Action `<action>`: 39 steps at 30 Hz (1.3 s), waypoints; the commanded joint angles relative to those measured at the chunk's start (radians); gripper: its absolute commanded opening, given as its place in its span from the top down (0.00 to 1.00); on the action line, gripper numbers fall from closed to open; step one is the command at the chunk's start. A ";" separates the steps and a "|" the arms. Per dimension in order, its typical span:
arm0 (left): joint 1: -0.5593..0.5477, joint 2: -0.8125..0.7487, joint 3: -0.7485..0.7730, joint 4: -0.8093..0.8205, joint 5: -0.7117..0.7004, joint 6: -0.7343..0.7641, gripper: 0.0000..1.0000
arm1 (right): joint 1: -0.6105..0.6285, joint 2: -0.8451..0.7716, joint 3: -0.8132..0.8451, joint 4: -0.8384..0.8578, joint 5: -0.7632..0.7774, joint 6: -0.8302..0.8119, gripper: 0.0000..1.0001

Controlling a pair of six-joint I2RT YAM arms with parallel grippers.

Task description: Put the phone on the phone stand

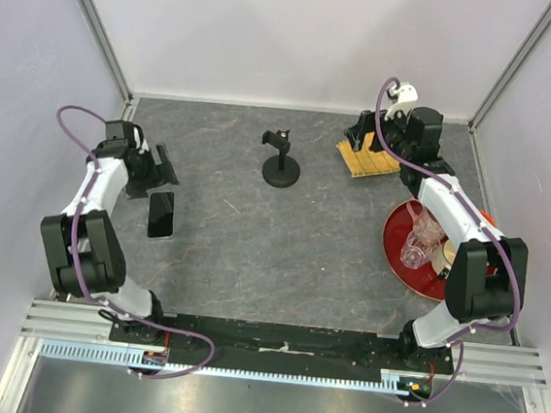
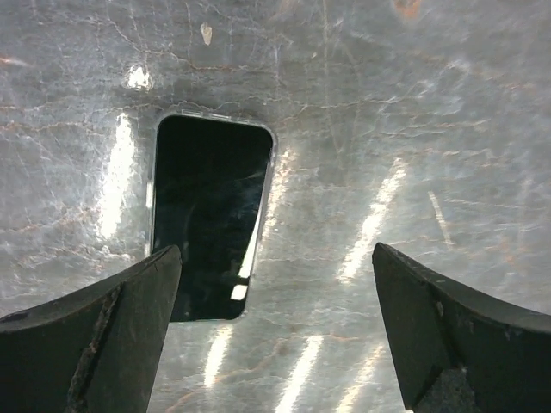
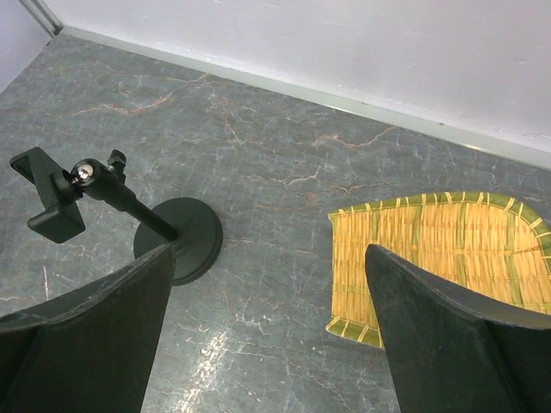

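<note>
The phone (image 1: 161, 214) is a thin black slab lying flat on the table at the left. My left gripper (image 1: 158, 178) hovers just behind it, open and holding nothing. In the left wrist view the phone (image 2: 211, 215) lies ahead, its near end next to my left finger (image 2: 112, 335), and the left gripper (image 2: 276, 249) spans bare table. The black phone stand (image 1: 281, 163) stands upright at the centre back. My right gripper (image 1: 365, 137) is open at the back right; the right wrist view shows the phone stand (image 3: 185, 237) left of the open right gripper (image 3: 269, 249).
A yellow bamboo mat (image 1: 366, 159) lies under the right gripper; the right wrist view has the bamboo mat (image 3: 439, 258) to the right. A red plate (image 1: 398, 252) with a clear glass (image 1: 418, 242) sits at the right. White walls enclose the table.
</note>
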 commanded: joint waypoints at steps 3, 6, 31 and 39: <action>-0.093 0.156 0.071 -0.095 -0.177 0.208 0.01 | 0.001 -0.039 -0.012 0.070 -0.053 -0.002 0.02; -0.121 0.222 0.058 -0.073 -0.252 0.215 0.01 | -0.002 -0.042 -0.028 0.093 -0.066 -0.002 0.02; -0.045 0.317 0.099 -0.043 -0.077 0.266 0.00 | -0.002 -0.045 -0.034 0.102 -0.124 -0.016 0.02; -0.086 0.348 0.105 -0.079 -0.176 0.271 0.06 | -0.002 -0.050 -0.038 0.106 -0.124 -0.018 0.02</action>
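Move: The phone lies flat on the table about 10 cm below the open left gripper, some 4 cm back towards the base and about 1 cm to its left. The phone stand is the only near neighbour, some 14 cm ahead of that gripper and 35 cm to its right. From the right hand, the phone is roughly 61 cm to the left, 18 cm back and 24 cm below. Bring the left gripper down onto the phone with its fingers kept wide open: sink about 8 cm quickly, easing back slightly, while tipping the fingers some 20 degrees nearer to vertical and turning a little clockwise to square up with the phone. Then shift about 2 cm left, come part of the way back right, and creep lower until the fingertips flank the long edges. ##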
